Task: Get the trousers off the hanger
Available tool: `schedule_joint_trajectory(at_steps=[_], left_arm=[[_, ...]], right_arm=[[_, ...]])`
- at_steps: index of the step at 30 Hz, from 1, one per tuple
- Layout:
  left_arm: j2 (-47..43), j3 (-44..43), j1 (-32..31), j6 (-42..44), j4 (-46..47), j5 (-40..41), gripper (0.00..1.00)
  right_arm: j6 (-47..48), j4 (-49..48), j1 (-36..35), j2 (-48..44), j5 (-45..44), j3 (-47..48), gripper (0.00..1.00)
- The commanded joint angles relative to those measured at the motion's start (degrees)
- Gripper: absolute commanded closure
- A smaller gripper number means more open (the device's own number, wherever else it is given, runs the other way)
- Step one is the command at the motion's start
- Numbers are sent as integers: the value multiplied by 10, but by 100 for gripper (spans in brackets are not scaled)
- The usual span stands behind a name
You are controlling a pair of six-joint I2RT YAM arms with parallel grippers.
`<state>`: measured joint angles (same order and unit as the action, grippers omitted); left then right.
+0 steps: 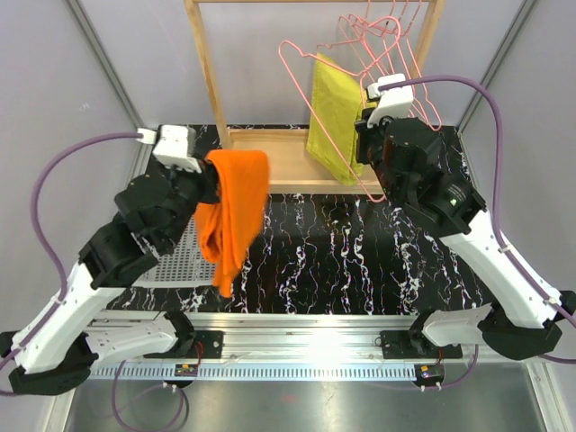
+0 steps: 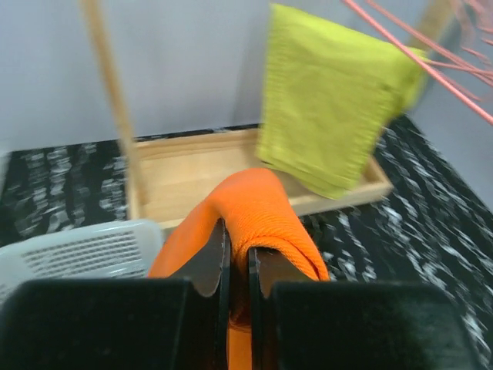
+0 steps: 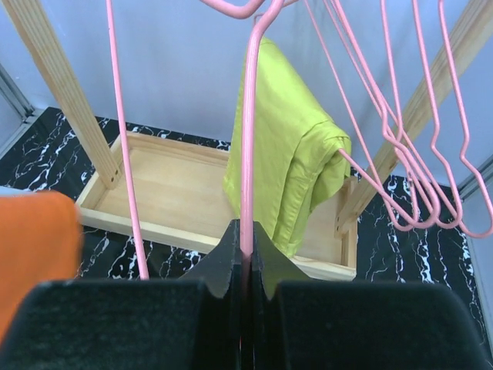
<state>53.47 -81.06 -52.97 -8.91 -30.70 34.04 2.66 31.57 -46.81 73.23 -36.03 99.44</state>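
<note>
The orange trousers (image 1: 236, 211) hang in a fold from my left gripper (image 1: 214, 185), apart from the rack, above the table's left side. In the left wrist view my left gripper (image 2: 239, 258) is shut on the orange cloth (image 2: 258, 204), which drapes over the right finger only. My right gripper (image 1: 364, 144) is shut on the wire of a pink hanger (image 1: 282, 56) beside the rack. The right wrist view shows my right gripper (image 3: 246, 243) pinching that hanger's wire (image 3: 247, 154). The orange trousers (image 3: 35, 254) show at that view's left edge, off the hanger.
A yellow-green garment (image 1: 335, 112) hangs on another pink hanger on the wooden rack (image 1: 205, 63). Several bare pink hangers (image 1: 396, 36) hang at the rack's right. The rack's wooden base tray (image 1: 288, 162) lies behind. A white basket (image 1: 180, 261) sits under my left arm.
</note>
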Motion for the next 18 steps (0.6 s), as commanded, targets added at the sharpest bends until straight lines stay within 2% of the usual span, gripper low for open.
schedule_joint_trajectory(at_steps=[1, 6, 9, 11, 14, 18], left_arm=[[-28, -74, 44, -23, 41, 67, 100], [-45, -68, 77, 5, 24, 147, 100], [-55, -33, 109, 9, 20, 182, 100], [-61, -8, 136, -8, 2, 161, 100], [-59, 27, 227, -65, -27, 119, 100], [-52, 72, 344, -116, -53, 3, 100]], right_arm=[[7, -9, 3, 16, -4, 25, 100], [3, -19, 3, 19, -2, 23, 100], [4, -21, 2, 25, -3, 30, 100], [10, -21, 3, 30, -4, 41, 100], [23, -14, 3, 53, -10, 57, 100], [31, -13, 3, 64, -11, 60, 100]])
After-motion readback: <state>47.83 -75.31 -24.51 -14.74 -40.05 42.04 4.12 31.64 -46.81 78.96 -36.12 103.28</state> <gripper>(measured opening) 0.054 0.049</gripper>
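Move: The left hand, with the orange trousers hanging from its closed fingers, has the white basket's middle about 20 cm to its left, some 12 cm ahead and 38 cm below; the rack's wooden tray is roughly 45 cm ahead, 32 cm right and 42 cm down. The right hand keeps the emptied pink hanger: the rack's rail is some 35 cm ahead, level sideways, 20 cm up; the yellow trousers hang about 25 cm ahead, 3 cm left, 10 cm lower. The left hand keeps its pinch on the orange trousers and swings them quickly left over the white basket, about 17 cm, turning counter-clockwise some 35 degrees as it goes; it rises slightly at first, then sinks about 7 cm, with the fingers tipping a little down. Meanwhile the right hand, still closed on the bare hanger, eases some 3 cm forward and left towards the rack, its attitude nearly unchanged. ##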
